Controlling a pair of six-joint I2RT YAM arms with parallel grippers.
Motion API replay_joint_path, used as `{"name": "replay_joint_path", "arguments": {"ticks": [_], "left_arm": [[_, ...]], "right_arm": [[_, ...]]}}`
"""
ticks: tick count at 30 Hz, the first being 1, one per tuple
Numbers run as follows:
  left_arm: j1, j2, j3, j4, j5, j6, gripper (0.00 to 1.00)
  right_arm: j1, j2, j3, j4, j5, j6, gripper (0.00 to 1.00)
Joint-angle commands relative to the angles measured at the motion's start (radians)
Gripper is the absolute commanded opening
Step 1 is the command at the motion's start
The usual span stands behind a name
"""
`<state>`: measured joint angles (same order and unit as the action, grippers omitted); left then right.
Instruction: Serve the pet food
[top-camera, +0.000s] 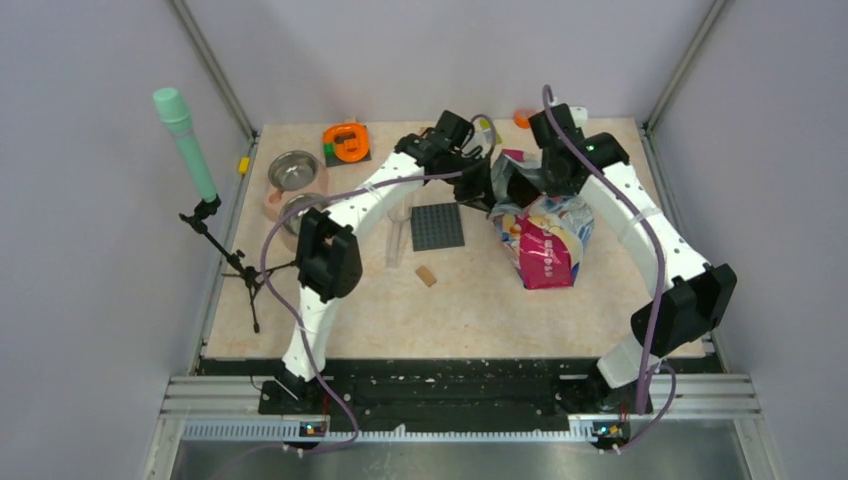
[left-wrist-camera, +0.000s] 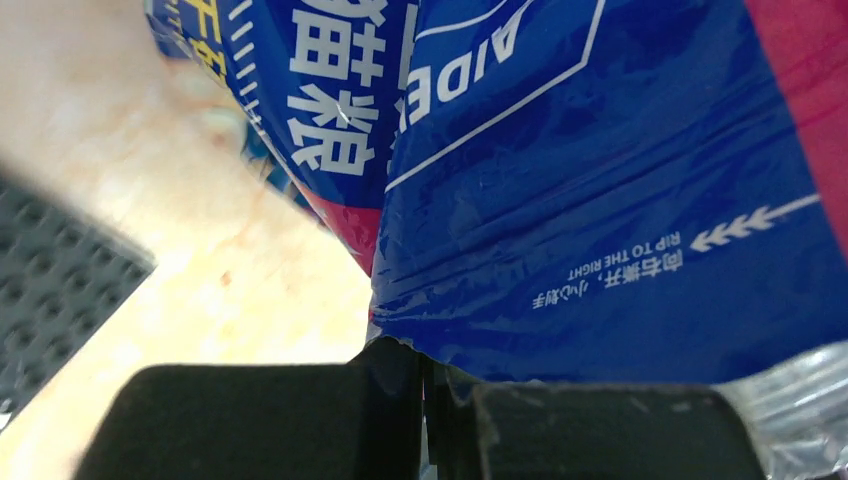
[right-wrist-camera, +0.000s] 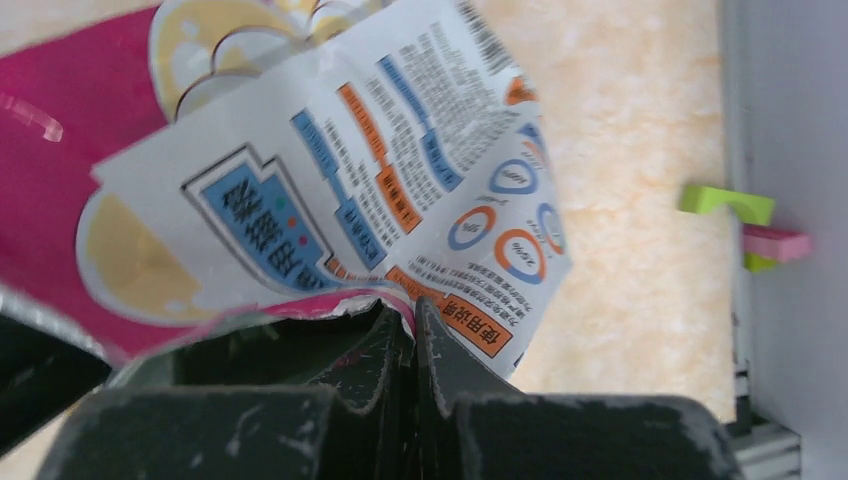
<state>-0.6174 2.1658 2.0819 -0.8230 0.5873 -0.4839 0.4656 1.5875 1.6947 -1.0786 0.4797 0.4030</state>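
The glossy pink-and-blue pet food bag (top-camera: 545, 238) stands right of the table's centre. My left gripper (top-camera: 487, 186) is shut on the bag's top edge from the left; in the left wrist view its fingers (left-wrist-camera: 425, 365) pinch the blue film (left-wrist-camera: 600, 180). My right gripper (top-camera: 530, 185) is shut on the same top edge from the right; in the right wrist view it (right-wrist-camera: 413, 312) clamps the torn rim of the printed panel (right-wrist-camera: 330, 190). No kibble shows. Two steel bowls (top-camera: 294, 171) (top-camera: 298, 210) sit at the far left.
A dark grey studded plate (top-camera: 437, 226), a clear cup or scoop (top-camera: 398, 232) and a small tan block (top-camera: 427, 276) lie left of the bag. An orange tape measure (top-camera: 346, 141) sits at the back. A green microphone on a stand (top-camera: 186, 140) rises at the left edge. Green and pink blocks (right-wrist-camera: 745, 225) lie by a wall.
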Motion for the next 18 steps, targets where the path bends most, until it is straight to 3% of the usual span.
{"name": "replay_joint_path", "arguments": {"ticks": [1,5,12,18], "left_arm": [[-0.061,0.117,0.099,0.105,0.056,-0.075,0.00],[-0.102,0.189,0.168,0.226,0.099,-0.174,0.00],[-0.109,0.199,0.217,0.396,0.132,-0.286,0.00],[-0.091,0.172,0.222,0.418,0.161,-0.295,0.00]], "right_arm": [[-0.109,-0.019,-0.009,0.003,0.138,-0.015,0.00],[-0.205,-0.016,0.026,0.033,0.170,-0.028,0.00],[-0.248,0.034,0.201,0.028,0.320,-0.073,0.00],[-0.248,0.068,0.389,0.016,0.339,-0.116,0.00]]}}
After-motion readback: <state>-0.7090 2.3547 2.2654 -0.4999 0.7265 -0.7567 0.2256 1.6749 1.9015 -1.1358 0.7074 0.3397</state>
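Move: Both closed grippers already hold the rim of the pet food bag. The bag's middle lies about 12 cm right of the left hand, 3 cm back and 8 cm below; from the right hand it is roughly 3 cm left, 3 cm back and 14 cm lower. From the left hand, the black mat lies some 12 cm left and 6 cm ahead, the wooden block 14 cm left and 7 cm back, both about 20 cm down. Keep both grippers shut on the rim and sweep the pet food bag's mouth quickly to the right, left gripper about 10 cm, right gripper about 12 cm, slowing as you lift both near the end. Let the right hand rise more, edging forward and turning clockwise, while the left fingers tip up towards level. ##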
